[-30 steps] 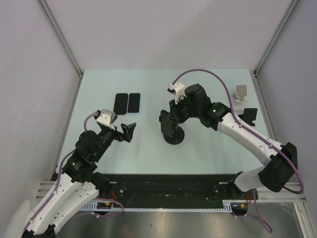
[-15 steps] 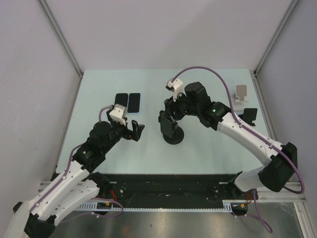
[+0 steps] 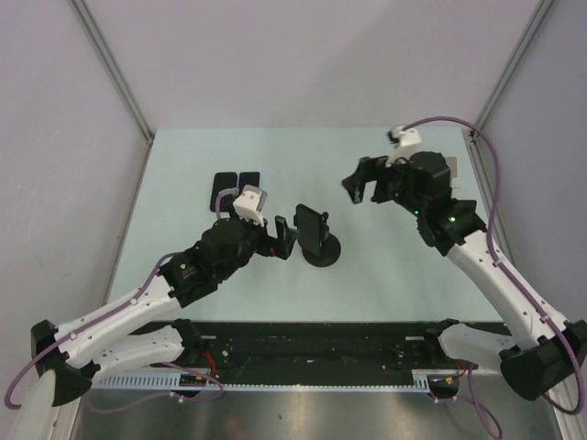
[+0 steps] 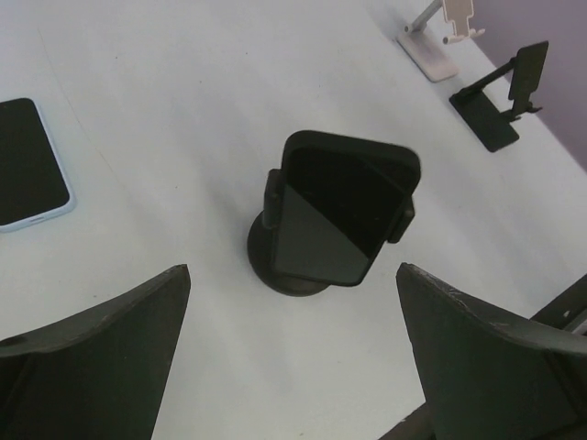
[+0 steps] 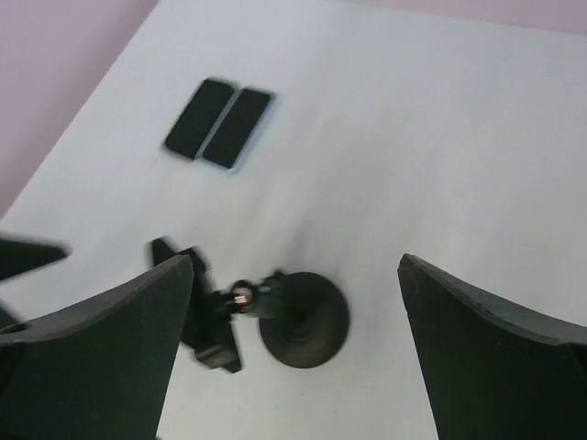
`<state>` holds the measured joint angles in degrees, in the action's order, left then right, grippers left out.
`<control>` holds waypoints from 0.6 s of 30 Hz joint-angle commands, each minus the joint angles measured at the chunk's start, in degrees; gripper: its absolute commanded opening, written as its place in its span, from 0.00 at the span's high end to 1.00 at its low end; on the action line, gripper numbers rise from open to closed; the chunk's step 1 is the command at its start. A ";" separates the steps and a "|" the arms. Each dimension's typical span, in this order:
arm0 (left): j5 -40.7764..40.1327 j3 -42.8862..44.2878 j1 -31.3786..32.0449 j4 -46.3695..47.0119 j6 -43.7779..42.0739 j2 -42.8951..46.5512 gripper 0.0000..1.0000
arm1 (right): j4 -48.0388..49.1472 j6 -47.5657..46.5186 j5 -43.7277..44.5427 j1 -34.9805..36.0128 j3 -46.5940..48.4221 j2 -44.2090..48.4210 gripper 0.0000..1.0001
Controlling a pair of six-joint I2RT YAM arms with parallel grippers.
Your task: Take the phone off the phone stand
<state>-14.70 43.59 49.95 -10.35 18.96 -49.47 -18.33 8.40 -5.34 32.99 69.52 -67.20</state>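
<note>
A black phone stands clamped in a black phone stand with a round base at mid table; the top view shows the phone upright there. My left gripper sits just left of it, open, its dark fingers wide apart with the phone ahead of them and nothing between. My right gripper hovers up and to the right of the stand, open and empty. Its wrist view looks down on the stand's base and the back of the clamp.
Two dark phones lie flat side by side at the far left, partly hidden by my left wrist in the top view. A white stand and a small black stand sit near the right edge. Enclosure walls border the table.
My right gripper opened, let go of the stand area and pulled back up to the right. My left arm reached forward and right until its open gripper faced the phone.
</note>
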 commanded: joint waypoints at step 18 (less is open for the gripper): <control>-29.50 18.72 15.43 1.38 10.04 -22.59 0.00 | 9.98 12.51 -0.89 -16.65 -25.83 19.56 0.00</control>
<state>-38.94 59.18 64.25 -9.58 26.57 -70.22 -12.14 22.22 -4.99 16.38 44.29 -49.34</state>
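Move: The black phone held up in the stand is about 4 cm ahead of the left hand, 6 cm to its right and some 6 cm lower. The stand's base is roughly 6 cm ahead, 9 cm right and 20 cm below that hand. A pale-edged phone lies flat on the table about 26 cm ahead, 14 cm left and 22 cm below. From the right hand the held phone is some 5 cm back, 10 cm left and 13 cm lower. The phone in the stand is what the left hand lines up on: with fingers wide open it slides about 7 cm right, drifting slightly forward and up while yawing some 10 degrees counter-clockwise, to come close in front of the screen. The right hand, already empty and open, clears off quickly to the right, away from the stand, then sinks as it yaws clockwise. ##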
